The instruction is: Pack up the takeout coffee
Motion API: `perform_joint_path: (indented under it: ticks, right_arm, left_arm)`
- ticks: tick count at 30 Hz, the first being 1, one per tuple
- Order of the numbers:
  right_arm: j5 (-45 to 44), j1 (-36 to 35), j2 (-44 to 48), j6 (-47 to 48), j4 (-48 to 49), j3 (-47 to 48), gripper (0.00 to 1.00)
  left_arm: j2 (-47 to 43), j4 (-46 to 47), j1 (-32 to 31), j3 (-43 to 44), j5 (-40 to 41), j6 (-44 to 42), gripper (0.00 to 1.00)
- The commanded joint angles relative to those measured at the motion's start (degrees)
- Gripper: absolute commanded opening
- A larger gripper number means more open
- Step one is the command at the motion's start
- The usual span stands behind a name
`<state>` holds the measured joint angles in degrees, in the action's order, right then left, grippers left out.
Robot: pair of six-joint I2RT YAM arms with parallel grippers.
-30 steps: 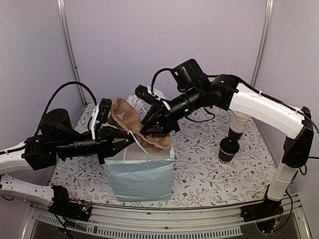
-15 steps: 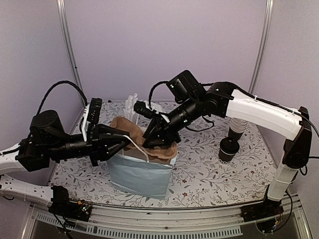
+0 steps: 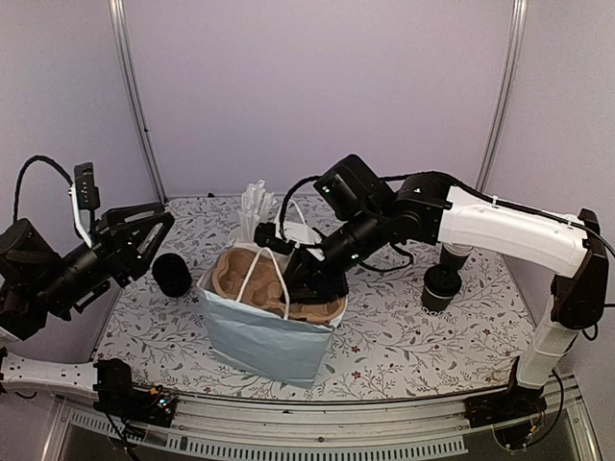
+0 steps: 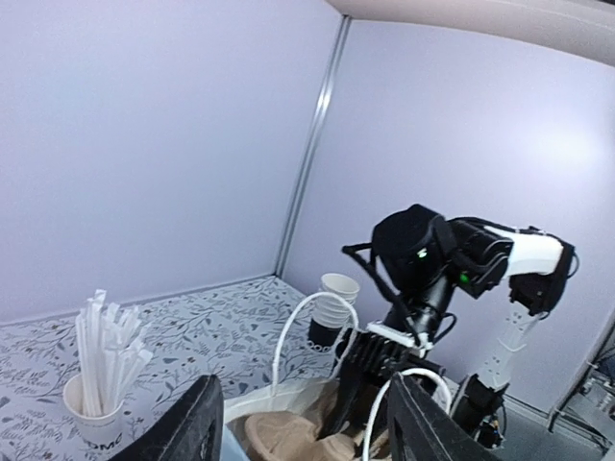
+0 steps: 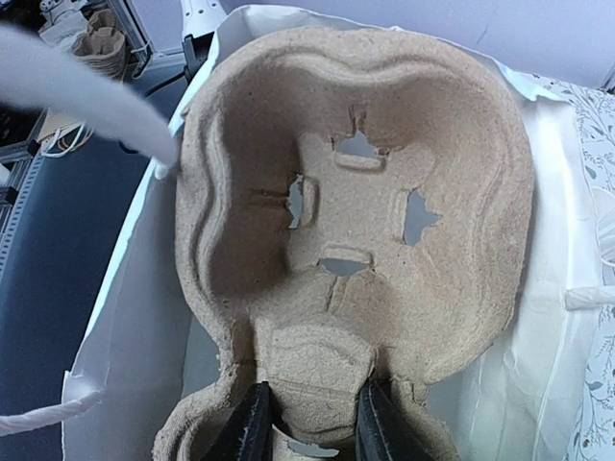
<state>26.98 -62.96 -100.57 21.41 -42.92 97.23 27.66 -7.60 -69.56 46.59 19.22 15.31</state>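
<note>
The brown moulded-pulp cup carrier sits in the mouth of the pale blue paper bag. My right gripper reaches into the bag and is shut on the carrier's raised middle ridge; its black fingers press on both sides of it. The carrier's open cup hole faces the wrist camera. My left gripper hangs open left of the bag, touching nothing, its fingers wide apart. A stack of white paper cups, black only at the bottom, stands at the right. A black lid shows on a black cup there.
A white cup of white straws stands behind the bag. A black round object lies on the table between my left gripper and the bag. The bag's white handles arch over the carrier. The floral tablecloth covers the table.
My left gripper opened, let go at the bag's left rim and drew back to the left. My right gripper lowered the carrier into the bag, which shifted slightly.
</note>
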Motion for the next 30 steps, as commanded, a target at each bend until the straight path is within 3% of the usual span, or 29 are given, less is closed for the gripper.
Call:
perform_joint_path:
  ticks: [1, 6, 11, 13, 20, 30]
  right_arm:
    - [-3.99, -0.23, 0.89, -0.66, -2.14, -0.56, 0.28]
    - [-6.44, -0.83, -0.91, -1.08, -2.25, 1.44, 0.28]
    - [-7.54, -1.35, -3.56, -0.69, -3.35, 4.72, 0.28]
    - [-8.03, -1.51, -4.53, -0.27, -3.95, 5.93, 0.28]
    - [-7.79, -1.76, -7.98, -0.05, -4.60, 10.28, 0.28]
    - [-7.66, -2.52, -11.04, 0.74, -6.07, 10.27, 0.29]
  left_arm:
    - [-2.55, -6.18, -0.41, -3.17, 13.86, 3.52, 0.62]
    - [-1.21, -12.44, -0.34, -6.90, 26.12, 13.07, 0.66]
    - [-1.57, -25.98, -0.35, -9.97, 37.28, 31.40, 0.67]
    - [-3.12, -24.86, -0.26, -13.18, 36.25, 31.77, 0.67]
    - [-3.62, -8.17, 0.69, -25.92, 25.30, 29.07, 0.65]
    - [-1.81, 5.09, 0.72, -32.11, 16.95, 26.52, 0.63]
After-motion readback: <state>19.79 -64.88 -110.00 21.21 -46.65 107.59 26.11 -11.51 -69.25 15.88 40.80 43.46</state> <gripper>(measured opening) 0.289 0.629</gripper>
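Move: The bag's middle lies about 16 cm right of the left hand, 2 cm ahead and 30 cm down. From the right hand, with the carrier already gripped in the bag's mouth, the bag's middle is some 6 cm left, level fore and aft, 13 cm below. The straw cup stands 27 cm ahead of the right hand, 15 cm left and 20 cm below; the black lids are 20 cm ahead of the left hand, 9 cm left, 37 cm below. Open left hand sinks about 25 cm to the bag's left side; right keeps hold, easing the carrier leftward. ##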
